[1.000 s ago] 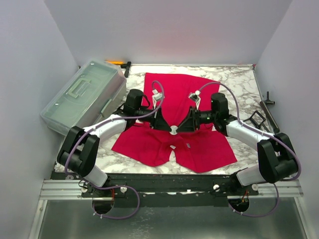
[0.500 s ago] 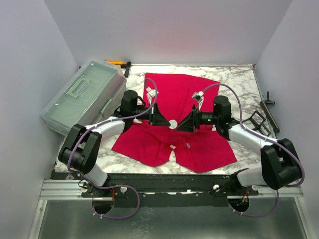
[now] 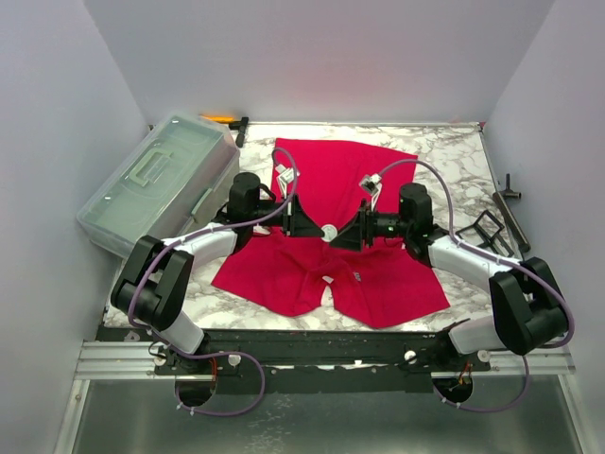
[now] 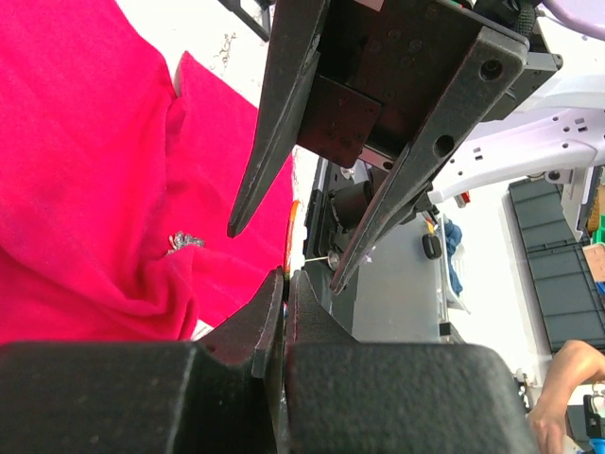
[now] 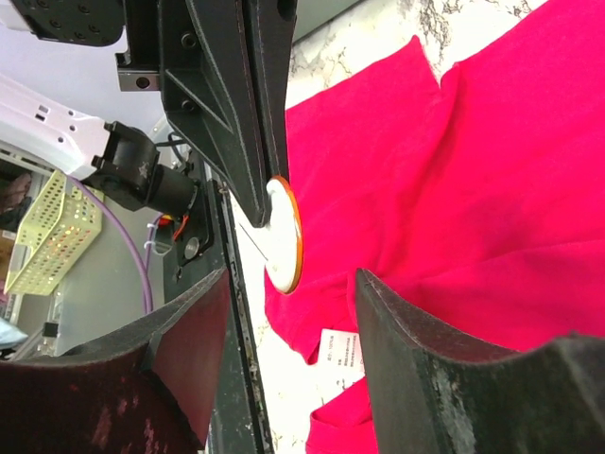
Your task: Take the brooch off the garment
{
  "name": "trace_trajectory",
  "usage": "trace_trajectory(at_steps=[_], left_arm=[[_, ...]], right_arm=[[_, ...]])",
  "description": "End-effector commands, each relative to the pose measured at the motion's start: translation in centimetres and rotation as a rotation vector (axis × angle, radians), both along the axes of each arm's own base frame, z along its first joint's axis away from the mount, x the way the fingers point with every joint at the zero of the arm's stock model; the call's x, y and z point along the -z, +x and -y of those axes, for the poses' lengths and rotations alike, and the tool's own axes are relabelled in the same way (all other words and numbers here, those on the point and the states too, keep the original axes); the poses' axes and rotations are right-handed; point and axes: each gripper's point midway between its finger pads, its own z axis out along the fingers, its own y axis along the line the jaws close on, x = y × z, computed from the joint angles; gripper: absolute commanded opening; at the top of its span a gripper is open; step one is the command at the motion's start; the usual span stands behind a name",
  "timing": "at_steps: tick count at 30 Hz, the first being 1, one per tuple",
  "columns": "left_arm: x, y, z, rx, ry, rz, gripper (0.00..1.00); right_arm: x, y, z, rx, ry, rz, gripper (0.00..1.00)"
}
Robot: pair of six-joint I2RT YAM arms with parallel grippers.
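Observation:
The garment (image 3: 331,180), a red T-shirt, lies spread on the marble table with its white label (image 5: 342,348) near the front. The brooch (image 3: 329,231) is a round white disc with an orange rim (image 5: 285,236). It hangs well above the cloth, with my left gripper (image 3: 317,227) shut on its edge (image 4: 286,274). Its thin pin (image 4: 317,257) shows bare. My right gripper (image 3: 346,235) faces it from the right and stands open, with a finger on each side of the disc (image 5: 293,276) and neither touching it.
A translucent lidded box (image 3: 156,184) stands at the left. Black tools (image 3: 492,227) lie at the right edge and an orange-handled tool (image 3: 222,119) at the back. A small silvery bit (image 4: 180,241) rests on the cloth.
The brooch and both grippers have moved a little away from the near edge. The right jaws have spread wider around the disc. The left gripper has stayed shut on it.

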Motion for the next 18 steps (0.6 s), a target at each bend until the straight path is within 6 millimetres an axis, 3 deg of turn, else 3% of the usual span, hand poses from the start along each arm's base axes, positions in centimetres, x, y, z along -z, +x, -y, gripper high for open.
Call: trace_trajectory(at_steps=[1, 5, 12, 18], left_arm=[[0.43, -0.09, 0.29, -0.005, -0.002, 0.013, 0.00], [0.52, -0.32, 0.42, 0.004, -0.001, 0.015, 0.00], [0.55, -0.70, 0.38, 0.014, -0.002, 0.028, 0.00], [0.53, -0.85, 0.37, 0.018, -0.003, 0.035, 0.00]], right_arm=[[-0.82, 1.36, -0.58, 0.028, -0.002, 0.057, 0.57], [-0.74, 1.80, -0.56, 0.042, -0.010, 0.056, 0.47], [-0.83, 1.93, -0.66, 0.045, -0.010, 0.048, 0.44], [-0.88, 2.15, -0.69, 0.056, -0.008, 0.041, 0.31]])
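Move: The round brooch is already off the garment, pinched edge-on in the left fingertips; its middle lies about 2 cm to the right of the left hand, level with it. From the right hand the brooch is some 2 cm to the left and 1 cm ahead, at its height. The silver brooch on the garment lies roughly 9 cm back, 7 cm right and 14 cm below the right hand, and the white tag about 9 cm back, straight below that line. The round brooch hangs in the shut left fingers, which keep their grip and drift back only about half a centimetre. The right hand eases forward about 1 cm, rising slightly, to bring the brooch's free edge between its fingers, which close from over half open to about a third, one on each side; contact with them can't be made out. ##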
